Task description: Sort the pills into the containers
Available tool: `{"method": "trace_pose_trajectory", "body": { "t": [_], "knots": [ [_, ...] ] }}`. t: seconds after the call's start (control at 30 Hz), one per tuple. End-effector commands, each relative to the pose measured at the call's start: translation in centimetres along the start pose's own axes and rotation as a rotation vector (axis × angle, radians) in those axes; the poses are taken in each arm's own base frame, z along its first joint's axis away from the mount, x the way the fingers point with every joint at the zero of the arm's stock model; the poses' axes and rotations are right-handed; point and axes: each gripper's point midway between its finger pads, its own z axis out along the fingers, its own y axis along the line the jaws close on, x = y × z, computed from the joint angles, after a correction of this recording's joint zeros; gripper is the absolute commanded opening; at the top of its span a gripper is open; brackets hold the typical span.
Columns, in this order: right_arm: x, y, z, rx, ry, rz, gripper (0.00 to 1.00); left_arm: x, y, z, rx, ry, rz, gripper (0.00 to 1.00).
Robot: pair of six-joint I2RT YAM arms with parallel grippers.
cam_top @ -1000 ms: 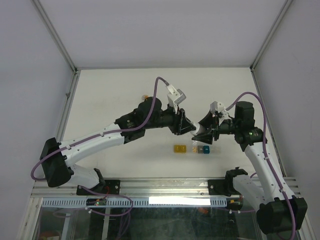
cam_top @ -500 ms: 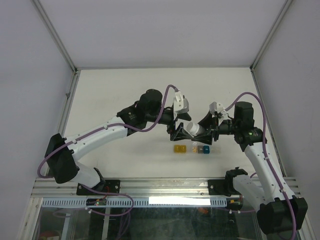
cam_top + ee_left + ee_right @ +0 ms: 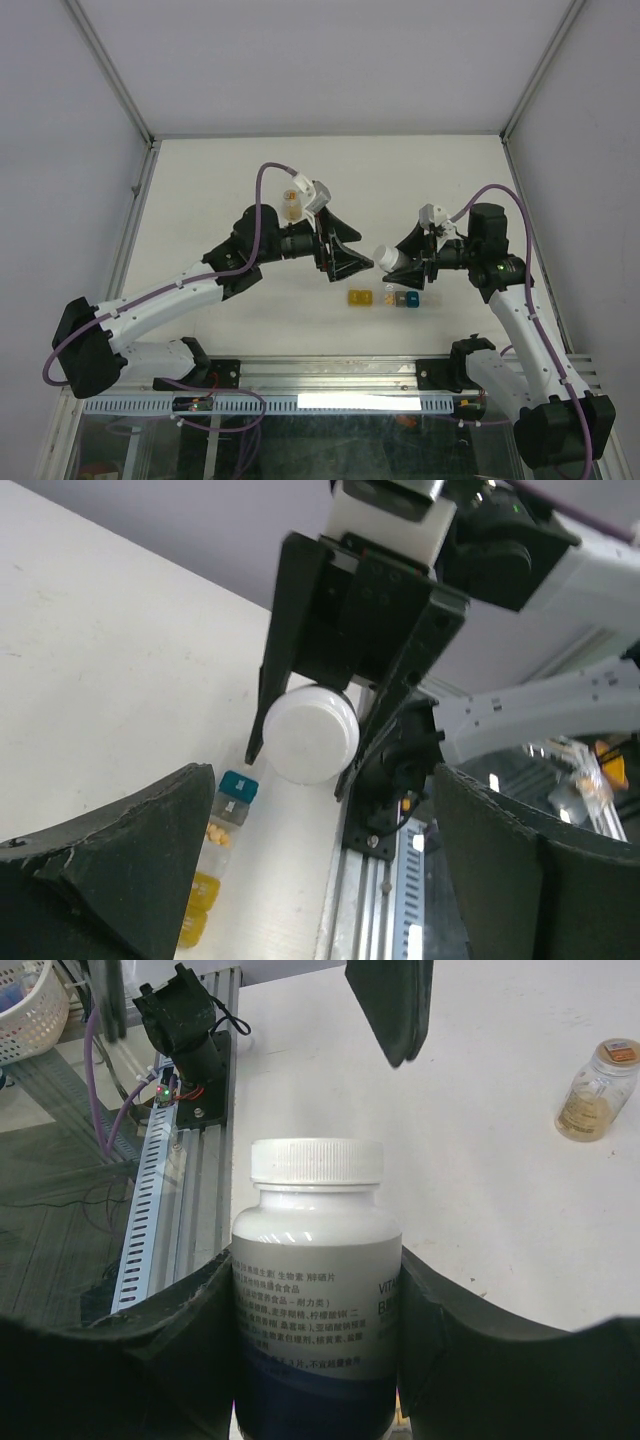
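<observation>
A white pill bottle (image 3: 315, 1260) with its white cap on lies sideways in my right gripper (image 3: 315, 1290), which is shut on its body. In the top view the bottle (image 3: 390, 258) points left, above the table. My left gripper (image 3: 352, 266) stands open just left of the cap, not touching it. From the left wrist the cap (image 3: 310, 732) faces me between my wide-apart fingers (image 3: 120, 860). The containers (image 3: 384, 298) lie in a short strip on the table below: yellow, clear, teal (image 3: 238, 785). Small yellow pills (image 3: 222, 833) show in the clear one.
A small amber bottle (image 3: 291, 205) stands on the table behind the left arm, also in the right wrist view as the amber bottle (image 3: 596, 1090). The slotted metal rail (image 3: 400, 880) runs along the table's near edge. Frame posts (image 3: 130, 100) flank the table.
My left gripper has opened wide and drawn back to the left, off the bottle's cap. The cap stays on the bottle. The right arm and bottle have not moved.
</observation>
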Motion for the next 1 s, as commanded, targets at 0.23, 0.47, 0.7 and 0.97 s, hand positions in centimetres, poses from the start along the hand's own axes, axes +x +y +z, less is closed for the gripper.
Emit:
{"method": "trace_pose_trajectory", "body": {
  "t": [0.23,0.47,0.7,0.97],
  "knots": [
    [-1.9,0.1,-0.1,-0.014,-0.030,-0.097,0.00,-3.2,-0.3,1.8,-0.257,-0.060,-0.128,0.88],
    [-1.9,0.1,-0.1,-0.013,-0.030,-0.098,0.00,-2.9,-1.0,3.3,-0.218,-0.022,-0.124,0.83],
    [-1.9,0.1,-0.1,-0.014,-0.030,-0.098,0.00,-2.0,-1.2,4.2,-0.191,0.023,-0.132,0.71],
    [-2.0,0.1,-0.1,-0.013,-0.031,-0.100,0.00,-1.6,-1.5,4.5,-0.169,0.045,-0.135,0.51]
  ]
}}
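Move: The white cap of the pill bottle, facing left out of the right hand's grip, lies about 4 cm to the left hand's right, level with it fore and aft and some 2 cm lower. From the right hand, the cap is about 4 cm left and 1 cm ahead, at about the same height. On the table some 27 cm below the left hand, the yellow container lies about 3 cm right and 2 cm ahead; the teal-capped container is some 13 cm right and 2 cm ahead. Towards the bottle's cap, the empty left hand first lifts a little, nearly 2 cm, then travels right and sinks past its starting height, about 3.5 cm right overall, turning some 10 degrees counter-clockwise. Its wide-open fingers narrow to about half open around the cap; a firm pinch isn't reached. The right hand stays still, keeping its hold on the bottle body. ##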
